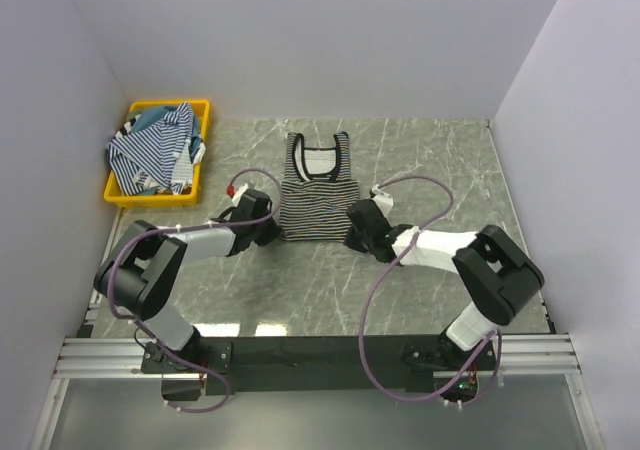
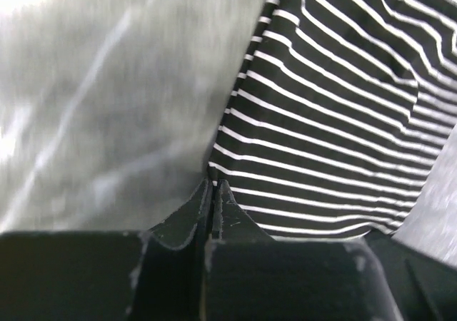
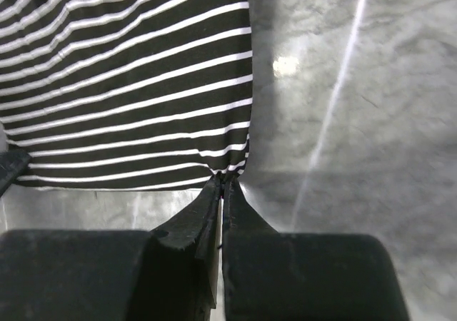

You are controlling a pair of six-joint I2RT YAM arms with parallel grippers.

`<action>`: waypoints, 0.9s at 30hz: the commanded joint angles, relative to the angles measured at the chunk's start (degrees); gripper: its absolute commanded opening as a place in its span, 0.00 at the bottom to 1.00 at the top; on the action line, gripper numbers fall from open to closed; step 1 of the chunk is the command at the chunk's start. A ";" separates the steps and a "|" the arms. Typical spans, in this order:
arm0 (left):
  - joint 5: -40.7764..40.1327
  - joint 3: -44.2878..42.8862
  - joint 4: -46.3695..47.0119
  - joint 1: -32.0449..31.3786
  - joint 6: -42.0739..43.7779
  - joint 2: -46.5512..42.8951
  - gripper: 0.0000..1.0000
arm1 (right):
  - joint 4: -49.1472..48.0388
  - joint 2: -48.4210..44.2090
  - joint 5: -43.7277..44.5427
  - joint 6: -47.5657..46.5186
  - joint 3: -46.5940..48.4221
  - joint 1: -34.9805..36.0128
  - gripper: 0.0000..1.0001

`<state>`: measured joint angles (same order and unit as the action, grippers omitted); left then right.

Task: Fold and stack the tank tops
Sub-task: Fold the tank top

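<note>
A black tank top with thin white stripes lies flat on the marble table, neck towards the far wall. My left gripper is shut on its near left hem corner. At the near right hem corner my right gripper is shut too, with the cloth puckered between its tips. More tank tops, blue-and-white striped and teal, are heaped in the yellow bin.
The yellow bin stands at the far left, against the left wall. Walls enclose the table on the left, far and right sides. Purple cables loop over the table beside the right arm.
</note>
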<state>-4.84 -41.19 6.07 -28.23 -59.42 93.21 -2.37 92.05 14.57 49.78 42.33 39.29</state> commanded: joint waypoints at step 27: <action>-10.11 4.81 -40.18 -23.54 -10.28 -44.53 0.01 | 31.55 -24.29 14.35 17.72 2.23 40.17 0.00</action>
<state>-13.41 -34.22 -33.74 -51.53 -70.22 46.30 26.85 66.87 24.51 67.88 41.30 79.35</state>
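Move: Both closed grippers already pinch the tank top's near hem corners, just above the table. The tank top's middle lies about 16 cm ahead and 11 cm right of the left gripper, and some 16 cm ahead and 10 cm left of the right one. Bare table runs back roughly 28 cm from either to the near table edge. The yellow basket stands about 26 cm ahead and 38 cm left of the left gripper. Keep both grippers shut on the hem corners and pull the tank top back towards the near table edge, left about 18 cm, right some 22 cm while drifting left and swinging 20 degrees counter-clockwise; let the left wrist turn slightly clockwise. As the pull ends, raise both hands, easing forward a little. ##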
